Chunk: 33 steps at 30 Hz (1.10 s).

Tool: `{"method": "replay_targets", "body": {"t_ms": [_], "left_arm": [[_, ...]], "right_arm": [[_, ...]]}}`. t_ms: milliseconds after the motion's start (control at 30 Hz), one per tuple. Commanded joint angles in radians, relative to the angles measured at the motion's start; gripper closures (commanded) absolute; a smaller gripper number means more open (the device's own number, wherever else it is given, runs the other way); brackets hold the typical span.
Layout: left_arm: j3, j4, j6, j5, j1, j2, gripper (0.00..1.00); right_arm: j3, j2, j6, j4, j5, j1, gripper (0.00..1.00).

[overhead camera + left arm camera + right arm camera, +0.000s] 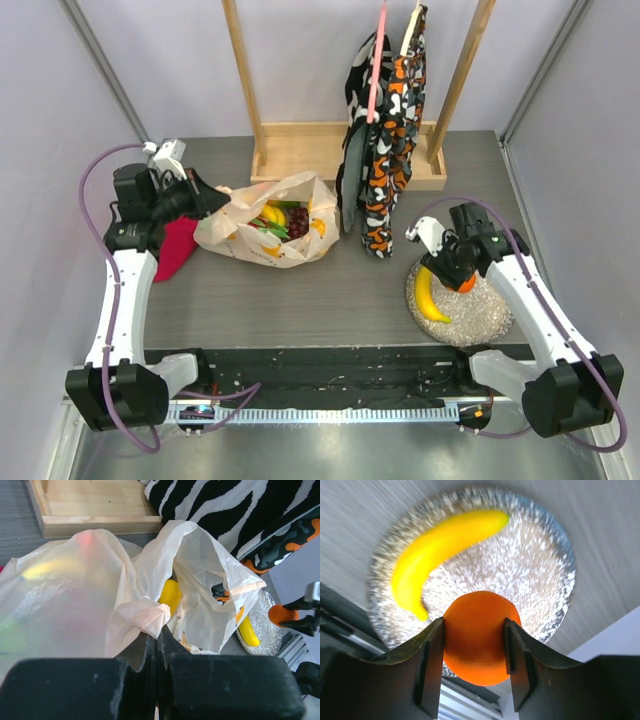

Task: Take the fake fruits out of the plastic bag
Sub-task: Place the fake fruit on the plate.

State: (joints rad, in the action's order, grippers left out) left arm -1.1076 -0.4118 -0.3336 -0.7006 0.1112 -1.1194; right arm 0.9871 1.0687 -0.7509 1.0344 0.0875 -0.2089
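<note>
The plastic bag (262,232) lies open at the table's back left, with fake fruits inside: yellow ones (272,213), dark grapes (298,222) and a green one (276,230). My left gripper (207,203) is shut on a pinch of the bag's edge (150,617), holding the mouth up; a yellow fruit (170,594) shows inside. My right gripper (474,640) is shut on the orange (475,642), just above the glittery silver plate (545,565). A yellow banana (437,547) lies on that plate. From above, the orange (466,283) peeks out beside the gripper (452,275).
A red cloth (175,247) lies under the left arm. A wooden rack (345,150) stands at the back with a patterned black, white and orange cloth bag (385,130) hanging from it. The plate (480,310) sits near the front right edge.
</note>
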Motion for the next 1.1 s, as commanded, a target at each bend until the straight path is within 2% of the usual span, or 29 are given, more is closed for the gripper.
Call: {"method": "replay_targets", "body": {"t_ms": [0,267,400,633,700,767,800,900,933,967,1000,1067], "left_arm": [[-0.012,0.054,-0.001,-0.008,-0.005,-0.005,1.00],[-0.017,0.036,0.005,0.001,-0.007,0.001,1.00],[-0.012,0.025,0.008,0.003,-0.005,0.010,1.00],[-0.017,0.004,0.019,0.013,-0.005,0.015,1.00],[-0.020,0.002,0.019,0.013,-0.005,0.013,1.00],[-0.021,-0.001,0.021,0.012,-0.005,0.012,1.00],[-0.023,0.001,0.021,0.012,-0.005,0.012,1.00],[-0.026,0.001,0.019,0.006,-0.005,0.010,1.00],[-0.024,-0.001,0.019,0.006,-0.007,0.013,1.00],[-0.021,0.001,0.021,0.003,-0.005,0.018,1.00],[-0.020,0.001,0.021,0.000,-0.007,0.020,1.00],[-0.006,0.001,0.021,-0.007,-0.007,0.023,1.00]], "right_arm": [[-0.090,0.028,-0.047,-0.220,-0.114,0.043,0.92],[-0.258,0.021,-0.059,-0.566,-0.101,0.049,0.92],[-0.317,0.005,-0.087,-0.616,-0.037,0.048,0.90],[-0.378,0.031,-0.019,-0.749,-0.075,0.049,0.90],[-0.387,0.028,-0.021,-0.775,-0.066,0.049,0.86],[-0.396,0.033,-0.025,-0.766,-0.069,0.049,0.72],[-0.396,0.036,-0.036,-0.749,-0.071,0.049,0.56],[-0.372,0.028,-0.027,-0.651,-0.074,0.048,0.42],[-0.335,0.019,-0.007,-0.619,-0.056,0.049,0.31],[-0.308,0.008,0.004,-0.549,-0.039,0.048,0.23],[-0.277,-0.013,0.015,-0.515,-0.020,0.049,0.08],[-0.199,-0.033,0.045,-0.443,0.056,0.048,0.02]]}}
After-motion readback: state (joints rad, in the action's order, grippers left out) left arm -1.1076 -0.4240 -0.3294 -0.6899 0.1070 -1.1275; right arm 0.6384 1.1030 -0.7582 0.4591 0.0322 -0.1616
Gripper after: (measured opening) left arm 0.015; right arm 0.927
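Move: My right hand already grips the orange fake fruit above the plate. The plate's middle is about 11 cm below, some 3 cm to my right and 1 cm ahead. The banana on it lies about 1 cm ahead, 4 cm to my left and 9 cm down. From my left hand, the plate's middle is roughly 50 cm to the right, 10 cm back and 25 cm below. I lower the orange about 7 cm with my right hand onto the plate beside the banana, first dropping and edging right, then easing some 6 cm forward as my fingertips swing outward about 15 degrees. Once down, I open my fingers wide to let go and draw back about a centimetre. ##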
